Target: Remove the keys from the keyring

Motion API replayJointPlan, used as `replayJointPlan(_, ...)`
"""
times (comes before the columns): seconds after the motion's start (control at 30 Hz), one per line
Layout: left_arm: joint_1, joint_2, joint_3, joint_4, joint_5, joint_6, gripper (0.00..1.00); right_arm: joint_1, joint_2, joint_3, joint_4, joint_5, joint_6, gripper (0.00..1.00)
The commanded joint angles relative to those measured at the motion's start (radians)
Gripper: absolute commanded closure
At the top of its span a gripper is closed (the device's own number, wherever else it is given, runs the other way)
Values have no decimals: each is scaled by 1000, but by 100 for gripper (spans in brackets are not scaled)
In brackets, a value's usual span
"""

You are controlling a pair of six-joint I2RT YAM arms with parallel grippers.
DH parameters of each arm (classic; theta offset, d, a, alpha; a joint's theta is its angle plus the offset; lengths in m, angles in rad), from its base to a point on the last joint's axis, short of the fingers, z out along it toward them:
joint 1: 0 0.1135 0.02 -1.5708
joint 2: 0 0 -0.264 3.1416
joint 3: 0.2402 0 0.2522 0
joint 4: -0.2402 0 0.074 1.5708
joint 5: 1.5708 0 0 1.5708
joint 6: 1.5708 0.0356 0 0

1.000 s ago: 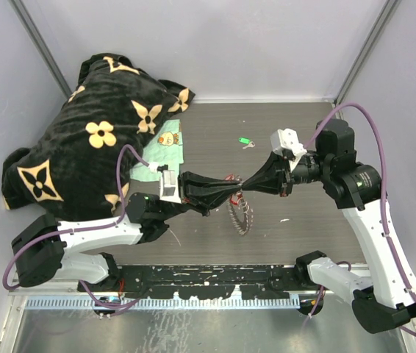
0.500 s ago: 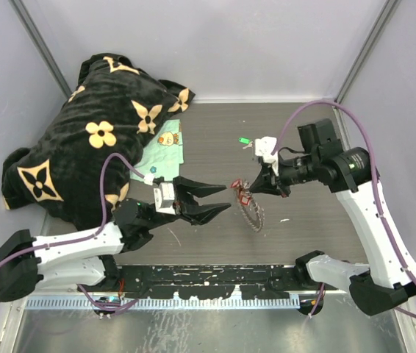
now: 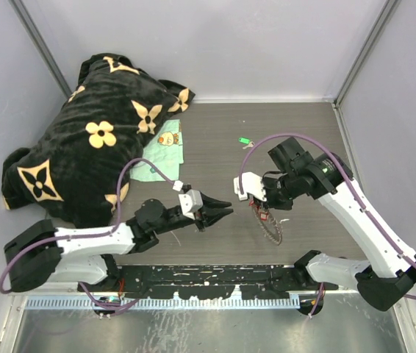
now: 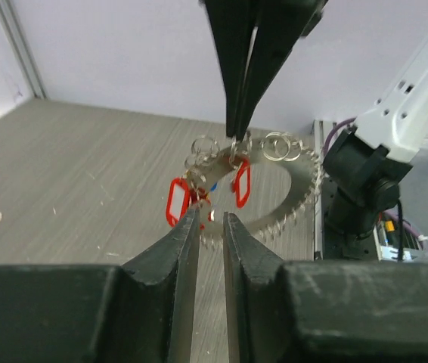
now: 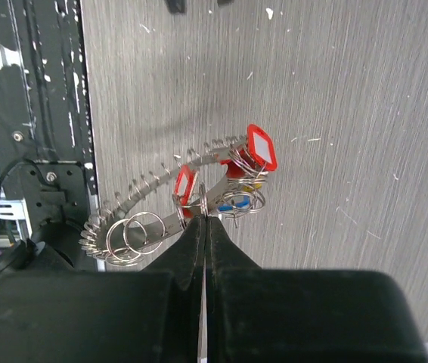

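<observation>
The keyring (image 3: 273, 229) hangs above the table with my right gripper (image 3: 258, 207) shut on its rim. In the right wrist view the fingertips pinch the metal band among small split rings, with the keyring (image 5: 142, 189) curving left. Keys with red tags (image 5: 259, 148) dangle from it, and blue and yellow tags show behind them. My left gripper (image 3: 224, 209) points at the ring from the left, just short of it. In the left wrist view the left gripper (image 4: 211, 219) has a narrow gap with nothing in it. The keyring (image 4: 299, 203) and red-tagged keys (image 4: 175, 203) lie just past its tips.
A loose key with a green tag (image 3: 245, 141) lies on the table farther back. A black blanket with tan flowers (image 3: 98, 140) fills the back left, with a green cloth (image 3: 160, 151) beside it. A black rail (image 3: 215, 278) runs along the near edge.
My left gripper let go at the ring, opened wide, then narrowed and drew back left. The right arm carried the keyring nearer and to the right.
</observation>
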Motion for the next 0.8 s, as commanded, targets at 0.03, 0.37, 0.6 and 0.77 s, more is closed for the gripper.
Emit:
replayJointPlan(0.03,1,182,7,367,5,-73,81,25,-1,-8,38,57,-29,99)
replayJointPlan(0.37,-31,382,83,510,12,-62,83,31,3,-41,60,16,-31,99)
replayJointPlan(0.6,-64,409,99,509,-1,-37,83,31,9,-36,66,-6,-20,99)
replayJointPlan(0.77,-84,429,112,509,-25,-16,83,31,13,-23,60,-21,-17,99)
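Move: The left gripper's next target is the nearer red key tag hanging from the right fingertips: about 8 cm to its right, 1 cm back and 3 cm lower. The right fingertips holding the keyring are some 9 cm to the left gripper's right, straight across at about its height. The second red tag hangs roughly 4 cm farther out than the first. From the right hand, the near tag is about 3 cm below, 1 cm back and 1 cm left. Bring the left gripper about 6 cm to the right towards the hanging red tag, dipping nearly 5 cm on the way and then easing up about 2 cm, fingers kept slightly parted so that the tips end close around the tag's upper edge. Let the right hand keep its pinch on the keyring, sinking only some 1.5 cm at the start. ##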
